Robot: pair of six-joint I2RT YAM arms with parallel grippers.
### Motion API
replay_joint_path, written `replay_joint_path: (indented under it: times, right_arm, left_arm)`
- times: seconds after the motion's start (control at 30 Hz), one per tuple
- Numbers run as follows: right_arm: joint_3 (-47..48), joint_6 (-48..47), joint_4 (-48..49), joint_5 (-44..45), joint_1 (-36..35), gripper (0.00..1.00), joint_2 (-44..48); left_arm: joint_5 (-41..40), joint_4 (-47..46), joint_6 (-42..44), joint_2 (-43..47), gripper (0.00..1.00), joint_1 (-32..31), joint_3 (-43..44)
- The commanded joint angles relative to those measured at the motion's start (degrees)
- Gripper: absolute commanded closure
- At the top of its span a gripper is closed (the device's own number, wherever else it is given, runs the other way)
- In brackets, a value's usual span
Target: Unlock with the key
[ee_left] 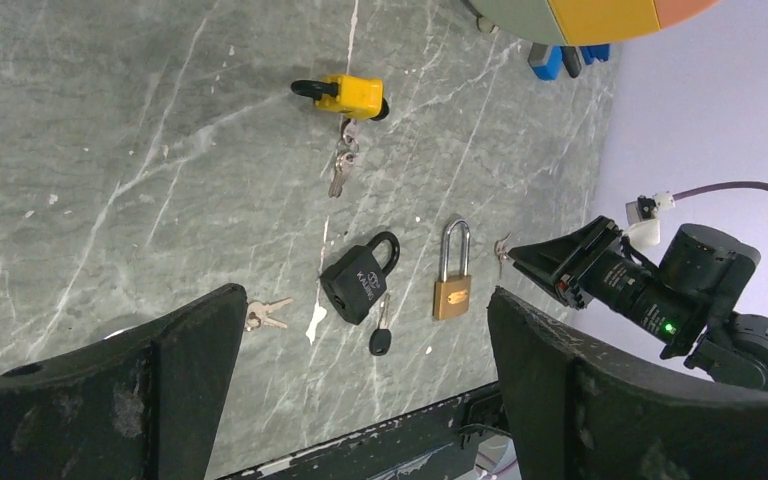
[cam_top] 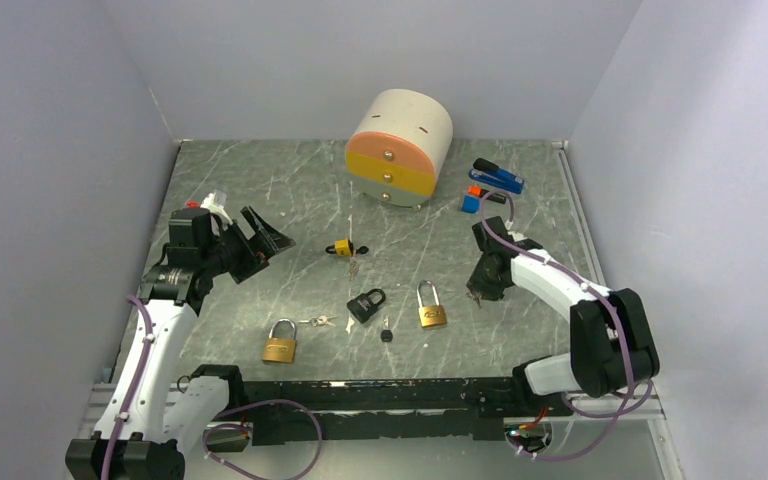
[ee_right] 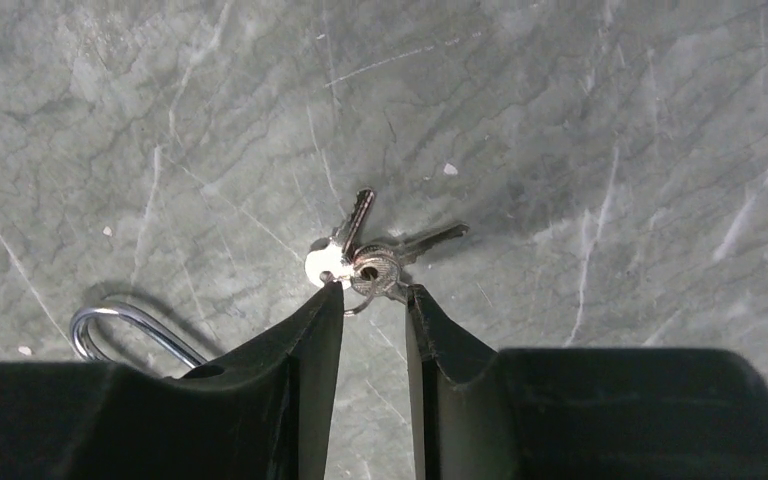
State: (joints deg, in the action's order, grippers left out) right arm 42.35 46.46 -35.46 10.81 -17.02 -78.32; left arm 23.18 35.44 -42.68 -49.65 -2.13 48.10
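Note:
A small bunch of silver keys (ee_right: 360,262) lies on the grey marble table. My right gripper (ee_right: 373,288) is low over it, open by a narrow gap, one fingertip on each side of the key heads and the key ring between the tips. In the top view this gripper (cam_top: 477,293) is to the right of a brass padlock (cam_top: 431,308), whose shackle (ee_right: 125,325) shows at the lower left of the right wrist view. My left gripper (cam_top: 265,235) hangs wide open and empty above the table's left side. A black padlock (cam_top: 366,304) lies mid-table.
A yellow padlock (cam_top: 341,247) has keys (cam_top: 354,267) in it. A second brass padlock (cam_top: 280,343) lies front left, with loose keys (cam_top: 318,321) and a black-headed key (cam_top: 387,333) nearby. A round drawer unit (cam_top: 400,147) and a blue stapler (cam_top: 498,178) stand at the back.

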Motion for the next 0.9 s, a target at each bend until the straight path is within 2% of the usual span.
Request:
replay_joint_path:
  times: [0.0, 0.17, 0.27, 0.37, 0.53, 0.8, 0.87]
  right_arm:
    - [-0.2, 2.4, 4.4, 0.5, 0.1, 0.68, -1.1]
    - [0.9, 1.2, 4.9, -0.1, 0.1, 0.7, -4.4]
    - [1.2, 0.5, 4.1, -0.9, 0.1, 0.75, -5.9]
    - [1.4, -1.4, 3.1, -1.9, 0.0, 0.87, -6.1]
    - [2.8, -8.2, 0.4, -4.4, -0.9, 1.0, -4.8]
    - [3.6, -18.0, -2.3, -7.1, -1.2, 1.0, -0.9]
    - [4.3, -17.0, -3.1, -5.1, -1.3, 0.9, -0.7]
  left_arm:
    - [-1.0, 0.8, 0.4, 0.9, 0.06, -0.2, 0.7]
    - [-1.4, 1.3, 0.6, 0.9, 0.06, -0.2, 0.9]
    - [-1.8, 1.6, 0.8, 1.0, 0.06, -0.2, 0.7]
    - [-2.3, 1.7, 0.7, 1.4, 0.06, -0.2, 0.3]
    - [-2.9, 1.9, 0.6, 2.2, 0.06, -0.2, -0.2]
    - [-3.6, 1.9, 0.3, 2.3, 0.06, -0.2, -1.1]
    - [-3.9, 1.9, 0.3, 2.3, 0.06, -0.2, -1.2]
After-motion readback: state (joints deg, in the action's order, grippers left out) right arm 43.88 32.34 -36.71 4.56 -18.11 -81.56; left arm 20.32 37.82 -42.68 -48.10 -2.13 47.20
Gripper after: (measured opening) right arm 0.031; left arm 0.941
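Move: The key bunch lies on the table almost under the right fingertips, roughly 2 cm below and 1 cm ahead, neither left nor right. The brass padlock with the long shackle is about 8 cm to the right hand's left and 1 cm back; the black-headed key is some 15 cm left and 5 cm back. From the left hand, the key bunch is about 30 cm to the right, roughly level fore and aft, and 20 cm below. The right hand eases forward and down onto the key bunch, little more than 1 cm each way with a slight drift left, while its one-third-open fingers shut and pinch the bunch near its ring. Keeping them shut, the hand draws the keys back towards its base by about 2 cm, turning some 15 degrees counter-clockwise and starting to rise by barely half a centimetre at the end. ##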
